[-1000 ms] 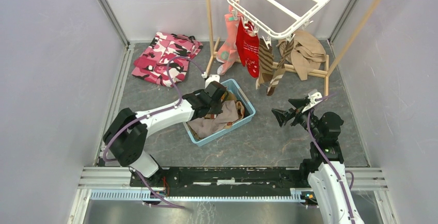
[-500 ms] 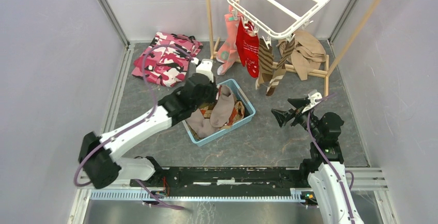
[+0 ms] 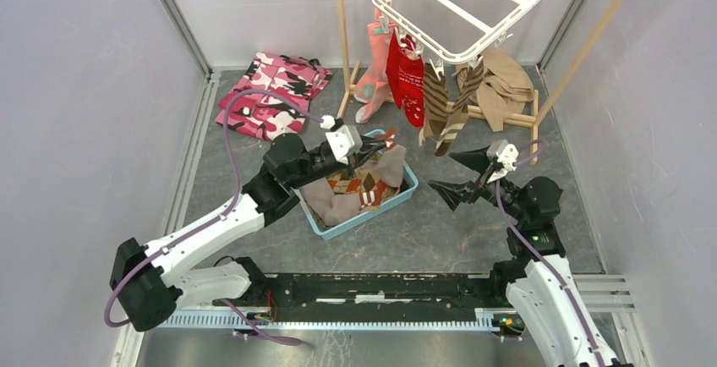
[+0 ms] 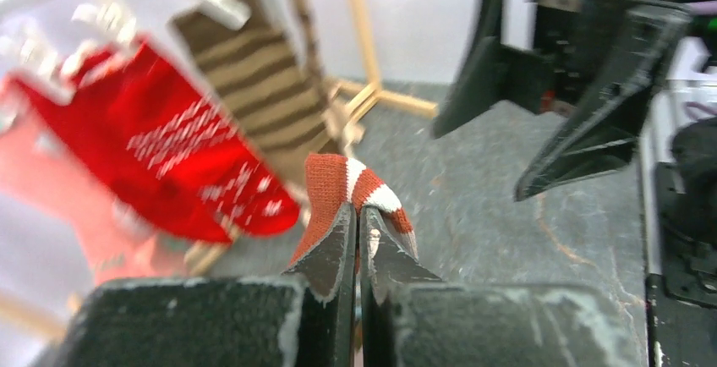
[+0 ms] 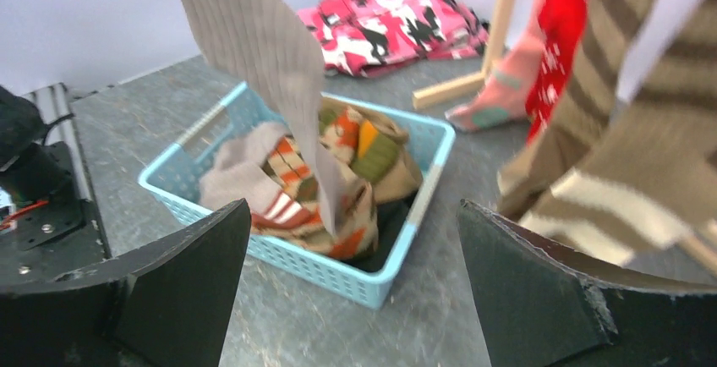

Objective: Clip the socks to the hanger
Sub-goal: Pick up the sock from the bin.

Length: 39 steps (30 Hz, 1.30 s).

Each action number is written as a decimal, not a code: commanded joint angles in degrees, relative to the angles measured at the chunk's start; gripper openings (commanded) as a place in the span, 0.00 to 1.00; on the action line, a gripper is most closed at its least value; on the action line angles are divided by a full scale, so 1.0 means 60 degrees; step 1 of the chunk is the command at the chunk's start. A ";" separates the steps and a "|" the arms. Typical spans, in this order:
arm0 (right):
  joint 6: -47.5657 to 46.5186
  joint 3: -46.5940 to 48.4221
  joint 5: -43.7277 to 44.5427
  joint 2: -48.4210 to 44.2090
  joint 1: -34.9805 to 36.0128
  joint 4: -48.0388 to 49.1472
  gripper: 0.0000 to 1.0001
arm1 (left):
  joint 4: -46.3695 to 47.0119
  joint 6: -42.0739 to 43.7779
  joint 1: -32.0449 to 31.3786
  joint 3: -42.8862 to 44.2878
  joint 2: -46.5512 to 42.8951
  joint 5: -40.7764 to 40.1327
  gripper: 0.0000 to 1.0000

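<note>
My left gripper [image 3: 373, 140] [image 4: 358, 215] is shut on the orange-and-white striped cuff of a taupe sock [image 3: 387, 162] [image 4: 351, 183]. The sock is lifted above the blue basket [image 3: 409, 191] and hangs down into it [image 5: 254, 41]. More socks [image 3: 355, 188] [image 5: 338, 151] lie in the basket. The white hanger [image 3: 457, 3] is up at the back, with pink [image 3: 372, 75], red [image 3: 407, 78] and brown-striped [image 3: 440, 105] socks clipped to it. My right gripper [image 3: 443, 172] [image 5: 353, 206] is open and empty, just right of the basket, facing the lifted sock.
A pink camouflage garment [image 3: 270, 92] lies at the back left of the floor. A thin wooden pole rack [image 3: 342, 37] carries the hanger, and its base bars [image 3: 507, 117] rest on the floor behind my right gripper. Grey walls close in on both sides.
My left gripper shut on the sock in the basket, then rose and swung right with it. My right gripper shifted slightly up and left, staying open.
</note>
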 commanded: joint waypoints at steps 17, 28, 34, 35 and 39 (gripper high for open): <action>0.0241 0.1886 0.1340 0.1997 0.4772 0.1753 0.90 | 0.5287 -0.1618 -0.0003 0.0045 0.0985 0.5372 0.02; -0.0337 0.1882 0.3055 0.1401 0.5713 0.1134 0.00 | 0.5292 -0.1733 0.0009 -0.1084 0.0452 0.3852 0.20; -0.1819 0.2133 0.4355 0.1259 0.5714 -0.1049 0.00 | 0.4860 -0.4162 0.0375 -0.1639 -0.0106 0.2459 0.79; -0.2116 0.2185 0.4410 0.1279 0.5713 -0.1401 0.00 | 0.4632 -0.4628 0.0480 -0.1678 -0.0192 0.2336 0.83; -0.2777 0.2312 0.4760 0.1594 0.5743 -0.2271 0.00 | 0.3280 -0.6822 0.0856 -0.1715 -0.0373 0.1756 0.91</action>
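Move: The striped sock already hangs from the left fingers, its middle about 3 cm back from them and 8 cm below. From the right hand the sock's middle is roughly 14 cm to the left, 4 cm ahead and a touch higher. The bin stands some 24 cm to the right hand's left, 4 cm ahead and 15 cm below; the brown striped socks hang about 13 cm ahead of it, 2 cm to its right and 5 cm up. The sock, kept pinched by the left hand, is drawn about 8 cm back, a little up and right, as that wrist turns some 30 degrees clockwise. The open right hand travels about 12 cm left, also back and up, and shuts on the grey knit part; the left then opens wide, lets go and eases forward and left, while the right turns back forward, right and down with the sock. ##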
